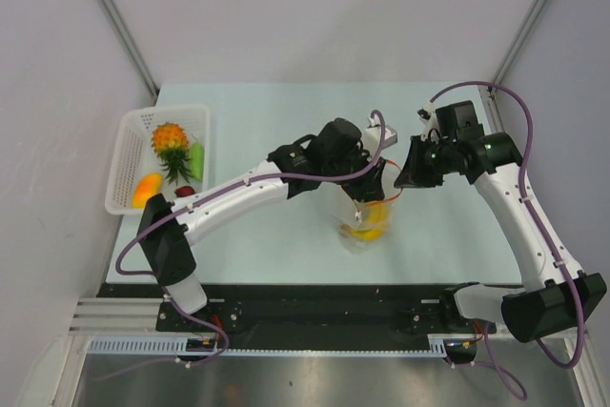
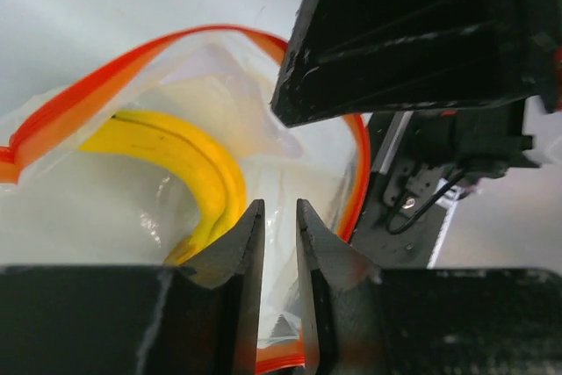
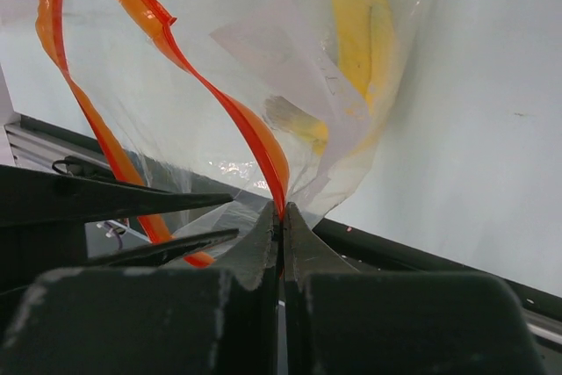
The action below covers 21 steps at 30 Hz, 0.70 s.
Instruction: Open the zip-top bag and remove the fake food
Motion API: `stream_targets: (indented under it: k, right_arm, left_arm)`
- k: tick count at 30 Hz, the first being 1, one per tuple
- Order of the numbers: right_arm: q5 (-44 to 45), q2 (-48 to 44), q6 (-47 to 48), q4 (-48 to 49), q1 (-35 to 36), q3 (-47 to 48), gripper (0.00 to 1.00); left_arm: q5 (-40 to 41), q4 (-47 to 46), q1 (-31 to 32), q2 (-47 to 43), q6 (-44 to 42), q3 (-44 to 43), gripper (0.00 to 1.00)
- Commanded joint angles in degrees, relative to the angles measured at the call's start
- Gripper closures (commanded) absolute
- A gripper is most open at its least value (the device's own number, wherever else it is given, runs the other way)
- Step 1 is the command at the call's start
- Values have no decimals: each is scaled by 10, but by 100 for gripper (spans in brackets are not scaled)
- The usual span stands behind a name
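The zip-top bag [image 1: 367, 221] hangs above the table between the two arms, its orange-red mouth held wide. Yellow bananas [image 1: 370, 228] of the fake food lie in its bottom and show through the film [image 2: 202, 160] [image 3: 360, 32]. My right gripper [image 3: 282, 208] is shut on the bag's zip strip [image 3: 250, 129]. My left gripper [image 2: 280, 210] reaches into the open mouth, and its jaws stand a narrow gap apart with clear film and strip behind them. In the top view the left gripper [image 1: 365, 173] and right gripper [image 1: 404, 178] face each other over the bag.
A white perforated basket [image 1: 129, 145] stands at the table's left edge. It holds an orange pineapple [image 1: 170, 140], a green piece [image 1: 196, 154], a red fruit [image 1: 183, 192] and an orange piece [image 1: 146, 188]. The right gripper's black finger [image 2: 404, 41] looms close in the left wrist view.
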State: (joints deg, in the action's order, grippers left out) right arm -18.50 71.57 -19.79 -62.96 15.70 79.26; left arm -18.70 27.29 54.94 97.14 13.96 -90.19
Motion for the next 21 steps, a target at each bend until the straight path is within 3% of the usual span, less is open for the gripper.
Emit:
stream_targets:
  k: [1, 9, 16, 21]
  right_arm:
    - [-17, -18, -9, 25, 4, 24, 100]
    - [-31, -13, -8, 27, 3, 21, 100]
    - [-36, -17, -9, 29, 6, 9, 100]
    - [-31, -19, -11, 30, 6, 10, 100]
  left_arm:
    - [36, 29, -1, 10, -59, -34, 76]
    - [53, 52, -2, 65, -93, -71, 77]
    - [88, 114, -1, 138, -15, -166, 76]
    - [97, 101, 0, 147, -14, -134, 76]
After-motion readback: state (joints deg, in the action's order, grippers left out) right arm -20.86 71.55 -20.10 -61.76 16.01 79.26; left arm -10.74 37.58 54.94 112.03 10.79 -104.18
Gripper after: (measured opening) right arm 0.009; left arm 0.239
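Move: The banana leans low inside the bag, roughly 3 cm ahead of the left fingertips, 3 cm to their right and some 13 cm below. The bag's held rim, pinched by the right hand, is about 8 cm to the left hand's right and 2 cm ahead, at about its height; the rim's near corner lies some 4 cm back, 3 cm left and 5 cm lower. From the right hand, the banana is about 5 cm left, level fore and aft, and 13 cm below. The left hand, its fingers still slightly parted and pointing right and down, sinks into the bag's mouth towards the banana, at first nearly straight down and then forward as well, about 6 cm down and 4 cm forward in all, with its tips dipping roughly 10 degrees steeper as they pass below the held orange rim. The right hand keeps that rim pinched and practically stays in place, easing about 1 cm to the left, so that the bag stays hung open for the reach. ##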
